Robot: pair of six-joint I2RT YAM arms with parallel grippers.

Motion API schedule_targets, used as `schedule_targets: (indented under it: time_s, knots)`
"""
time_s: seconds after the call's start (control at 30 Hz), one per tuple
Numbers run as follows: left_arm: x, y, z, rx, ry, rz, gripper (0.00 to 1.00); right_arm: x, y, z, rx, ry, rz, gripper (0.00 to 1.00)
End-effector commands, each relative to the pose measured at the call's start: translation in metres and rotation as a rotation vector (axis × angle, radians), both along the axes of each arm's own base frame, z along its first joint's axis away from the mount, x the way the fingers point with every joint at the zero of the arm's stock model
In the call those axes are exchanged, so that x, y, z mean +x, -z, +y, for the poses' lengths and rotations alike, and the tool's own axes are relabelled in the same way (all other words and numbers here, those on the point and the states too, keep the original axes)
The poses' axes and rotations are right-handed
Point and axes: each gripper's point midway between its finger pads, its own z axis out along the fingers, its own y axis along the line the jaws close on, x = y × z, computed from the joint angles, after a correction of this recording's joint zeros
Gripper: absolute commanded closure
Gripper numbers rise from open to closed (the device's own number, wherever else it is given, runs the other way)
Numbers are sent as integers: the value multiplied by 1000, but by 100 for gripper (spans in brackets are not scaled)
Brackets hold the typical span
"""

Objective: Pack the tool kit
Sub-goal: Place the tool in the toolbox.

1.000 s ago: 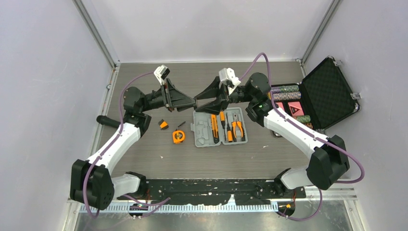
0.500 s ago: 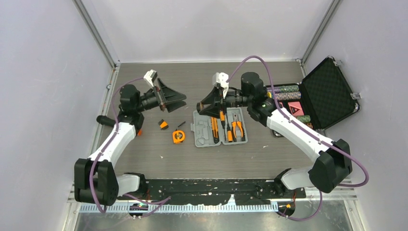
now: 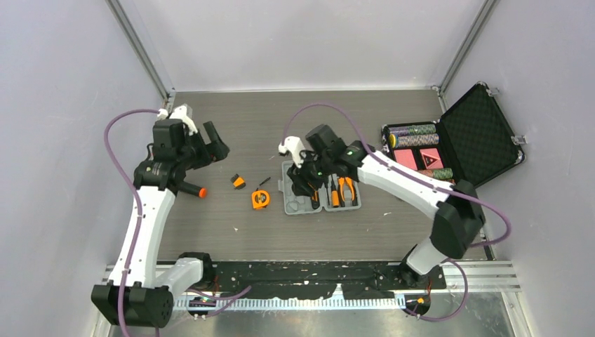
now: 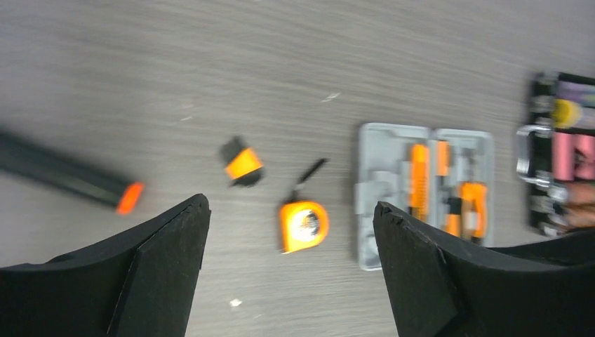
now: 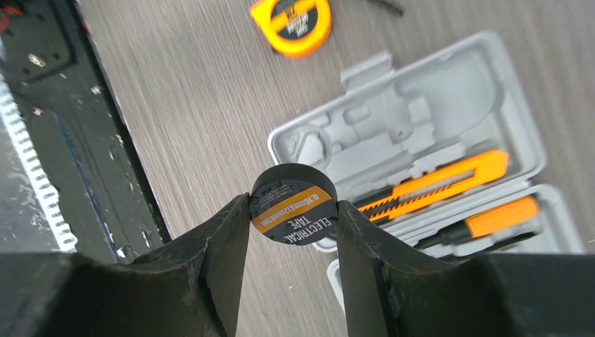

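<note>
The grey tool kit case [image 3: 295, 203] lies open mid-table, with orange pliers [image 3: 346, 189] and other orange tools in its slots. My right gripper [image 3: 306, 181] hangs over the case's left half, shut on a black roll of electrical tape [image 5: 295, 216]. Below the roll, the right wrist view shows empty moulded slots [image 5: 421, 105], an orange knife [image 5: 438, 184] and a screwdriver [image 5: 502, 214]. An orange tape measure [image 3: 260, 199] and a small orange-and-black piece [image 3: 238, 181] lie left of the case. My left gripper [image 3: 210, 140] is open and empty, high above the table's left side.
A black stick with an orange tip [image 3: 193, 189] lies on the table under the left arm. At the right edge stands an open black foam-lined case [image 3: 477, 133] with poker chips [image 3: 417, 130]. The arm bases line the near edge.
The grippers were together above the case's far edge. The left one opened and drew back to the left. The right arm swung down over the case with the tape roll.
</note>
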Motion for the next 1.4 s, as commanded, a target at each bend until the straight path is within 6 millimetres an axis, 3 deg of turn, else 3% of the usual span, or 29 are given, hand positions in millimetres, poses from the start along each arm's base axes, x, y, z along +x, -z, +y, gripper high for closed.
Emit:
schedule_targets:
  time_s: [0.0,0.1,0.23,0.5,0.93,1.37]
  knots:
    - [-29,2,66,320,-181,38,14,-4,38,-12,-203,83,76,69]
    - [-34,13,81,380,-242,48,13,1,49,-1,-239,102,93,69]
    - [-33,29,82,408,-246,65,14,-2,75,18,-297,96,143,68]
    - [-34,31,88,459,-264,64,14,1,102,29,-350,135,143,65]
    - [-34,32,86,479,-250,60,14,12,115,35,-360,164,99,56]
    - [-39,36,79,495,-164,71,12,-4,123,36,-387,125,141,45]
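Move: The right hand already holds the round black tool; the round recess for it, in the near-left corner of the toolbox's left half, lies about 14 cm below, 2 cm to the left and level fore and aft. The tape measure lies some 9 cm left of that recess and 1 cm farther out, the orange knife about 5 cm right of it and 5 cm farther out. From the empty left hand the recess is roughly 19 cm right, 7 cm back and 22 cm down. The right hand lowers the round tool about 13 cm to the recess in the toolbox's near-left corner, most of it quickly and the last bit slowly, easing some 2 cm left while its fingers tip about 25 degrees steeper and keep the tool pinched. Meanwhile the left hand, empty and open, draws off left, away from the toolbox, and a little back and down, its left side rolling up, then stays above the microphone's orange end. ##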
